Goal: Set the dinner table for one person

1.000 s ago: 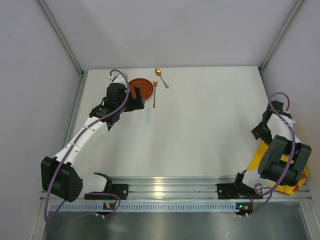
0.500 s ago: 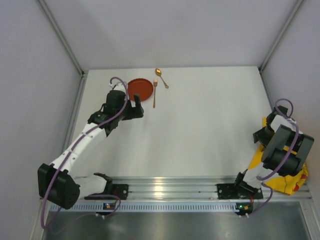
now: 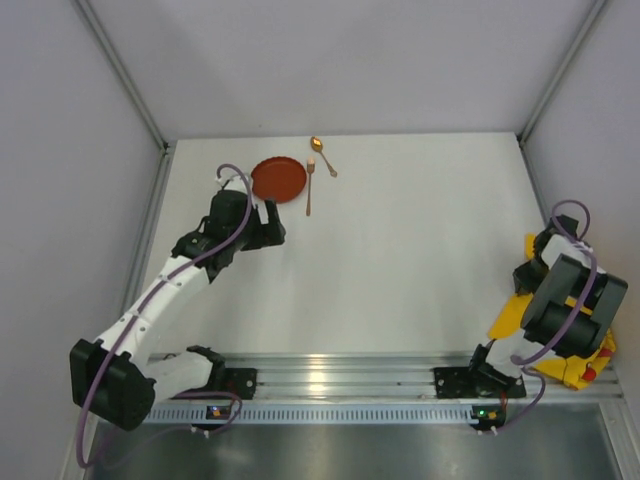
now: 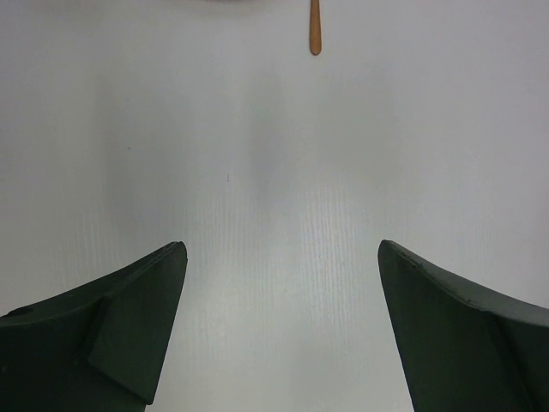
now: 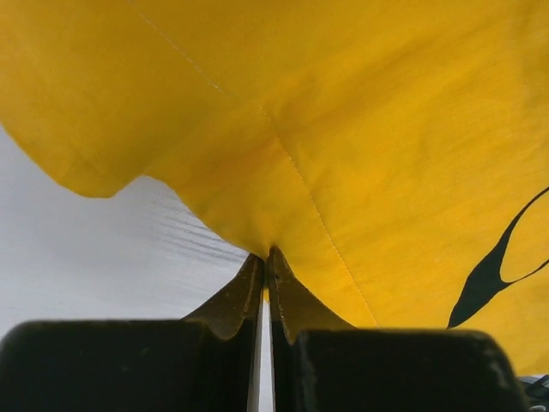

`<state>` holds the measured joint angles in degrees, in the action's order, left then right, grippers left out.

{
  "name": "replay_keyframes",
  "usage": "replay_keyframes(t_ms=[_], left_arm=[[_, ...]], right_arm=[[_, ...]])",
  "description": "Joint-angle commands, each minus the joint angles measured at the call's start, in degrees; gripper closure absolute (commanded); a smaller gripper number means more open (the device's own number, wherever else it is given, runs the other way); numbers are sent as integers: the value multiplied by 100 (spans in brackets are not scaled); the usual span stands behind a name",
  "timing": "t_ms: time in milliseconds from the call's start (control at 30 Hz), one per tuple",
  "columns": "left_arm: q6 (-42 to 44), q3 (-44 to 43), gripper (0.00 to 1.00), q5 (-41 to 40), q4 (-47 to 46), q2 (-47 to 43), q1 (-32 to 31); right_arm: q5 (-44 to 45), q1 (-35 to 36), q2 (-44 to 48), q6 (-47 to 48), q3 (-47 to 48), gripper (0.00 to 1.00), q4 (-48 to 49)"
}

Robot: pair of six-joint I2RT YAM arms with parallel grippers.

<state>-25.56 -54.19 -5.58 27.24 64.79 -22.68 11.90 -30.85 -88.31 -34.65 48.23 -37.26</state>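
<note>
A red plate (image 3: 279,179) lies at the far side of the white dinner table (image 3: 400,260), with a wooden-handled fork (image 3: 310,188) and a gold spoon (image 3: 322,155) just right of it. My left gripper (image 3: 272,220) is open and empty, hovering just in front of the plate; its wrist view shows bare tabletop between the fingers and the fork's handle end (image 4: 315,30) at the top. My right gripper (image 5: 268,257) is shut on an edge of the yellow cartoon-printed cloth mat (image 5: 343,129), which lies bunched at the table's near right corner (image 3: 510,316).
White walls enclose the table on the left, back and right. An aluminium rail (image 3: 340,385) runs along the near edge by the arm bases. The right arm (image 3: 565,305) folds over the yellow mat at the right edge.
My left gripper has drawn back from the plate toward the near side, leaving the plate uncovered. My right arm has pulled back and down with the mat, which has shifted.
</note>
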Motion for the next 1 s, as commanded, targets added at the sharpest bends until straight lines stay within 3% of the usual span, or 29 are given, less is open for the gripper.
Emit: replay_keyframes(t_ms=[0,67,200,400,633,700,733,767,800,967], left_arm=[[-98,-56,1,-30,-96,121,-44],[-124,-144,2,-144,-97,200,-53],[-63,-609,2,-443,290,630,-53],[156,-636,2,-382,35,973,-35],[78,-268,2,-224,-491,684,18],[-395,-58,2,-364,-475,727,26],[-423,-39,2,-321,-440,875,61],[-310,-73,2,-42,-300,973,96],[-283,-222,2,74,-168,1165,97],[-107,-443,1,845,-245,1457,-114]], right_arm=[[-538,349,-222,-76,-516,100,219],[-688,736,-90,-120,-437,100,140],[-1296,2186,77,-541,-94,100,-221],[-2268,4100,34,-1270,476,100,-388],[-3052,5598,-502,-1764,1766,100,-361],[-3448,5843,-826,-1677,2136,100,-361],[-3527,5897,-897,-1607,2478,66,-405],[-3476,5924,-950,-1545,2620,44,-579],[-3388,5933,-951,-1423,2787,2,-659],[-2283,5705,-521,-956,3070,0,-1520]])
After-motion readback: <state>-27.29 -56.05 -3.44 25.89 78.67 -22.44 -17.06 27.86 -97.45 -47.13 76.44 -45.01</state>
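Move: The right fingers already pinch the yellow cloth's left edge just above the table, most of its bulk lying some 10 cm to their right and 11 cm back. The bare stretch it goes to is about 37 cm left and 5 cm ahead of them; from there the fork lies roughly 21 cm farther left and 29 cm farther out, the plate 31 cm left and 32 cm out. From the left hand that bare stretch is about 25 cm right, 4 cm back and 18 cm below. Sweep the right gripper left across the table with the cloth edge pinched, skimming low at first and then climbing, easing a little forward while the wrist swings counter-clockwise some 50 degrees; after about 35 cm open the fingers wide, let the edge go and keep rising. Meanwhile sink the open left gripper about 6 cm over bare table, tipping slightly down, touching nothing. ##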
